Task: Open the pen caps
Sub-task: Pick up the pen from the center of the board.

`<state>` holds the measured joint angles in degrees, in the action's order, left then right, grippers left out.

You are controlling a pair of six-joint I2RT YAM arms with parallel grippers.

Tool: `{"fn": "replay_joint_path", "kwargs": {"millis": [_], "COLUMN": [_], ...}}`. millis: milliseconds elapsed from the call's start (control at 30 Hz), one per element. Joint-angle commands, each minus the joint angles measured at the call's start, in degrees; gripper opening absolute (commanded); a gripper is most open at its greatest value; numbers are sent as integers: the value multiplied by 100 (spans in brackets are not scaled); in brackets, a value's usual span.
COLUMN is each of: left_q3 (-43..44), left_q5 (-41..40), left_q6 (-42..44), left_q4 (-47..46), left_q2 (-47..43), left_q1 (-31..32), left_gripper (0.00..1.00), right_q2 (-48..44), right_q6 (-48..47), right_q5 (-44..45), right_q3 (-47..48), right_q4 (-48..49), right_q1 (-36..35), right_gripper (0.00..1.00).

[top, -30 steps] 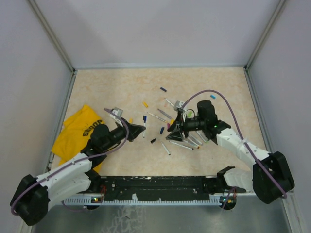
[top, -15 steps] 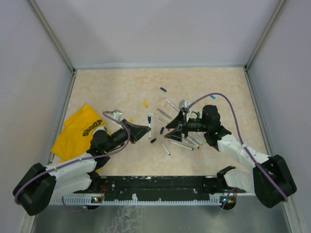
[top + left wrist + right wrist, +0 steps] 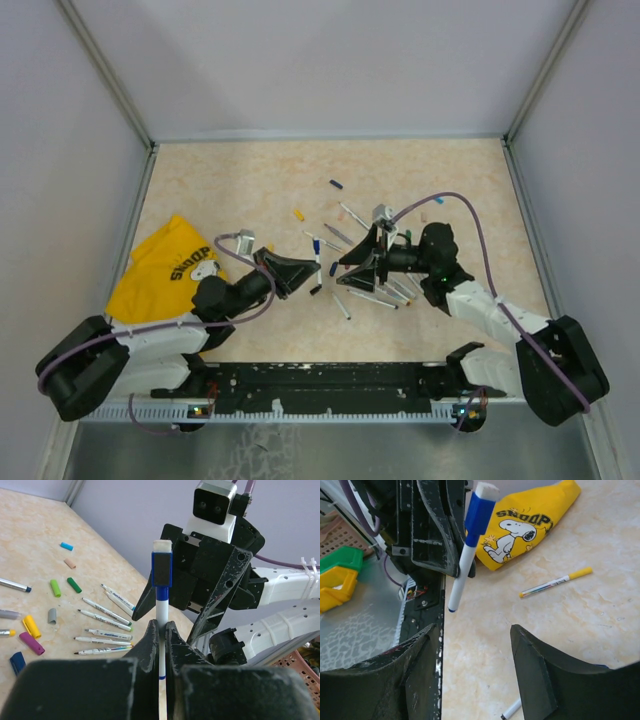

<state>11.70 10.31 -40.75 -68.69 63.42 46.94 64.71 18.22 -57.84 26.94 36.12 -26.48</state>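
Observation:
My left gripper (image 3: 160, 625) is shut on the white barrel of a pen (image 3: 161, 611), held upright with its blue cap (image 3: 161, 570) on top. In the top view this pen (image 3: 317, 250) sits mid-table between the two grippers. My right gripper (image 3: 475, 630) is open and empty, facing the capped pen (image 3: 462, 577) from a short way off; its fingers (image 3: 220, 595) stand just behind the cap. Several loose pen caps, among them green (image 3: 55, 588), yellow (image 3: 31, 626) and purple (image 3: 31, 643), lie on the table beside a row of uncapped pens (image 3: 105, 630).
A yellow Snoopy cloth (image 3: 165, 270) lies at the left. A pen with a yellow end (image 3: 555, 582) lies near it. More pens and caps are scattered mid-table (image 3: 335, 185). Walls enclose the table on three sides. The arm bases line the near edge.
My left gripper has carried the blue-capped pen to the right, up close to the right gripper. The right gripper's jaws have opened a little wider.

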Motion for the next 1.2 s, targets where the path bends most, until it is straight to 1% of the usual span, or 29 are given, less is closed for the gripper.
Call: {"fn": "replay_joint_path", "kwargs": {"millis": [0, 200, 333, 533, 667, 700, 767, 867, 933, 967, 1000, 1033, 1100, 1167], "left_q3": [71, 310, 440, 573, 620, 629, 654, 671, 634, 602, 566, 506, 386, 272], "left_q5": [-316, -556, -608, -544, -511, -500, -456, -384, -374, -376, -386, -419, -458, -467], "left_q6": [-18, 8, 14, 28, 8, 5, 6, 6, 15, 15, 29, 40, 60, 143], "left_q4": [-847, -1348, -1593, -1719, -1785, -1793, -1808, -1859, -1955, -2074, -2186, -2293, -2304, -2112], "left_q2": [332, 898, 1220, 1463, 1569, 1595, 1661, 1739, 1782, 1802, 1814, 1810, 1694, 1490], "left_q1": [200, 467, 574, 617, 647, 654, 663, 662, 662, 662, 659, 665, 660, 655], "left_gripper": [0, 0, 0, 0, 0, 0, 0, 0, 0, 0, 2, 9, 26, 41], "right_q2": [44, 112, 146, 230, 286, 290, 296, 310, 317, 315, 314, 321, 344, 379], "right_q6": [600, 979, 992, 744, 674, 648, 622, 608, 593, 581, 551, 489, 353, 239], "right_q5": [-133, -78, -47, 143, 201, 189, 158, 108, 99, 98, 96, 78, 7, -81], "right_q3": [-92, -157, -172, -54, 32, 43, 65, 97, 129, 146, 193, 240, 359, 482], "right_q4": [1122, 1453, 1418, 918, 672, 650, 634, 621, 576, 527, 443, 334, 43, -230], "right_q1": [38, 25, -63, -219, -312, -343, -402, -434, -429, -429, -428, -428, -418, -368], "right_gripper": [60, 60, 60, 56, 49, 47, 39, 18, 0, 0, 0, 0, 0, 0]}}
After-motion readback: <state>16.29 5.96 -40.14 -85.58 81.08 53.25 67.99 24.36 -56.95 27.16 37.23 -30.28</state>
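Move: The blue-capped pen, standing cap-up in the left fingers, has its middle about 6 cm to the left of the open right hand and 3 cm above it. From the left hand, the right gripper is about 6 cm to the right, 1 cm ahead and 2 cm lower. On the board some 17 cm below the right hand are a loose white pen 1 cm ahead, a black cap 5 cm ahead and 7 cm left, and a dark blue cap 12 cm ahead and 2 cm left. Rightward about 4 cm, the left hand carries the upright pen between the waiting right fingers. The right hand, pointing left, rises a little, then eases left, back and down by 1 to 2 cm each, and shuts on the pen's bare lower end, just below the left fingertips. Only then do the left fingers begin to open off the barrel. ##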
